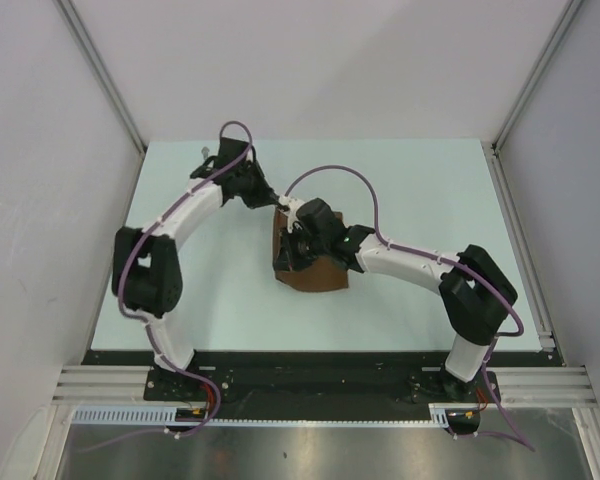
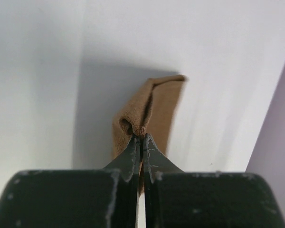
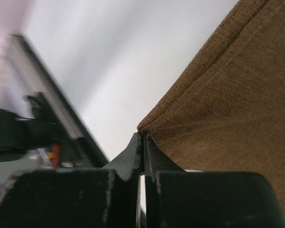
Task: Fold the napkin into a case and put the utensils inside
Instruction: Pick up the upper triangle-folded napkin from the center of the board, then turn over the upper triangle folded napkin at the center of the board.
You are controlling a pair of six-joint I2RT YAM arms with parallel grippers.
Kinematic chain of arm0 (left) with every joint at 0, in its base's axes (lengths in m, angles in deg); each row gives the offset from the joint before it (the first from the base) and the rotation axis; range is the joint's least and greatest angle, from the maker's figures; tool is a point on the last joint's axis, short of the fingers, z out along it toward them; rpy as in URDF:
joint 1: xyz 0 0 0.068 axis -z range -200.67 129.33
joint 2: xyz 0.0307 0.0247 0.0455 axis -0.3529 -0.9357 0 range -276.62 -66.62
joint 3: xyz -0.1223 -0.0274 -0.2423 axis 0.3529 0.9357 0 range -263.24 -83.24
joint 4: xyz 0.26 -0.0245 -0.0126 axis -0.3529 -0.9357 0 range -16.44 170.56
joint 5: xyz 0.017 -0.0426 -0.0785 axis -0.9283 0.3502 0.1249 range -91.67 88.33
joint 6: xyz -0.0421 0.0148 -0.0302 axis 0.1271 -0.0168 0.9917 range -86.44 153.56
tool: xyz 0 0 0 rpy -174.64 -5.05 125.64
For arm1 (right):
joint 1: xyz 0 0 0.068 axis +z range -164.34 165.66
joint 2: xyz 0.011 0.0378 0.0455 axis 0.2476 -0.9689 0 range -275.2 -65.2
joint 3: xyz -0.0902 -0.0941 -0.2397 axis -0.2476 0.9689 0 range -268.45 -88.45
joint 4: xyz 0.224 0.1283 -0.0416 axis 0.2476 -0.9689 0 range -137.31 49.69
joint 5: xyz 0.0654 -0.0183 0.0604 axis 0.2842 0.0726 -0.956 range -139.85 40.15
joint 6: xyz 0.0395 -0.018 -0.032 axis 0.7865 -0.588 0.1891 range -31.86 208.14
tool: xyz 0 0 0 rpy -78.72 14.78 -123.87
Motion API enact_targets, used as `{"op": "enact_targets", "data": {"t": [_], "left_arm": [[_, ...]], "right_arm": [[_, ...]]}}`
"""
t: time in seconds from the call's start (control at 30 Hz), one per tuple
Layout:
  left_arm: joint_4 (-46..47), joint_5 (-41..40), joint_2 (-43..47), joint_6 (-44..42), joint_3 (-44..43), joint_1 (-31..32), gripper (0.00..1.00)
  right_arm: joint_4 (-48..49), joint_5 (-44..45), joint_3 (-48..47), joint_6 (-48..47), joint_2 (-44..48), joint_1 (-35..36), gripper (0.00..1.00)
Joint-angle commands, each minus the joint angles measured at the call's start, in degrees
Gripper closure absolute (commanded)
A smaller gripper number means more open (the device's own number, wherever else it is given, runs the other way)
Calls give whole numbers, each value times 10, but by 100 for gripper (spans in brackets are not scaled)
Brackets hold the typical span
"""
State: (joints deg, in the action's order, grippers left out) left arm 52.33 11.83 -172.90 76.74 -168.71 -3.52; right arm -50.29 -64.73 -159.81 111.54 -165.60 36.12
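Note:
The brown napkin (image 1: 318, 276) is held up by both grippers over the middle of the table, partly under my right wrist. My left gripper (image 1: 276, 206) is at its far upper corner. In the left wrist view the napkin (image 2: 157, 100) rises as a folded flap, and the left gripper (image 2: 141, 137) is shut on its pinched edge. My right gripper (image 1: 296, 250) sits over the cloth's left side. In the right wrist view the right gripper (image 3: 143, 136) is shut on a hemmed corner of the napkin (image 3: 228, 99). Only a grey end of the utensils shows at the table's upper left, and no case shape shows.
The pale green table top (image 1: 410, 190) is walled in by white panels and metal posts (image 1: 100, 70). A rail (image 1: 520, 240) runs along its right edge. A black strip and a metal frame (image 1: 310, 382) hold the arm bases at the near edge.

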Motion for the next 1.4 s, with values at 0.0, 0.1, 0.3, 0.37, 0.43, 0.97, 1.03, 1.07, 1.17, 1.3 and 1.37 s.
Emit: {"op": "enact_targets", "data": {"t": [0.0,0.1,0.3,0.37,0.43,0.97,1.03,1.07,1.17,1.3,1.37], "left_arm": [[-30,-65,122,-38,-29,-28,100],[-47,-66,166,-43,-36,-46,100],[-64,-87,219,-38,-52,-46,100],[-53,-109,216,-35,-55,-31,100],[-33,-114,192,-39,-49,-12,100],[123,-114,-125,-9,-108,184,100],[128,-93,-144,-9,-131,196,100],[137,-84,-152,-10,-132,199,100],[150,-65,-157,-20,-137,206,86],[113,-33,-145,-58,-171,210,55],[87,-9,-139,-81,-202,211,38]], "right_arm": [[138,-156,-53,86,1,16,100],[211,-222,-86,142,-15,28,100],[545,-300,-34,343,-31,33,100],[632,-312,24,429,-42,27,100],[738,-314,70,479,-63,11,100],[964,-343,528,523,-97,-194,100],[920,-350,537,510,-97,-209,99],[919,-346,558,503,-94,-224,94],[873,-337,587,473,-75,-243,81],[723,-308,603,400,19,-274,62],[520,-282,573,299,76,-279,49]]}}
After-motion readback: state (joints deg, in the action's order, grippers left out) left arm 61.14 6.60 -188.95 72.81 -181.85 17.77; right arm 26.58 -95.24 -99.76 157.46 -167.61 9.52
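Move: Both hands already hold the napkin by its left edge, about 11 cm above the board. Its middle lies roughly 8 cm right of, 9 cm back from and 7 cm below the left hand; from the right hand it is about 7 cm ahead, 7 cm right and 7 cm lower. The utensils lie some 15 cm ahead of the left hand and 17 cm to its left, on the board. Both hands raise the held napkin some 15 cm, swing about 25 cm right and down, then let go. ##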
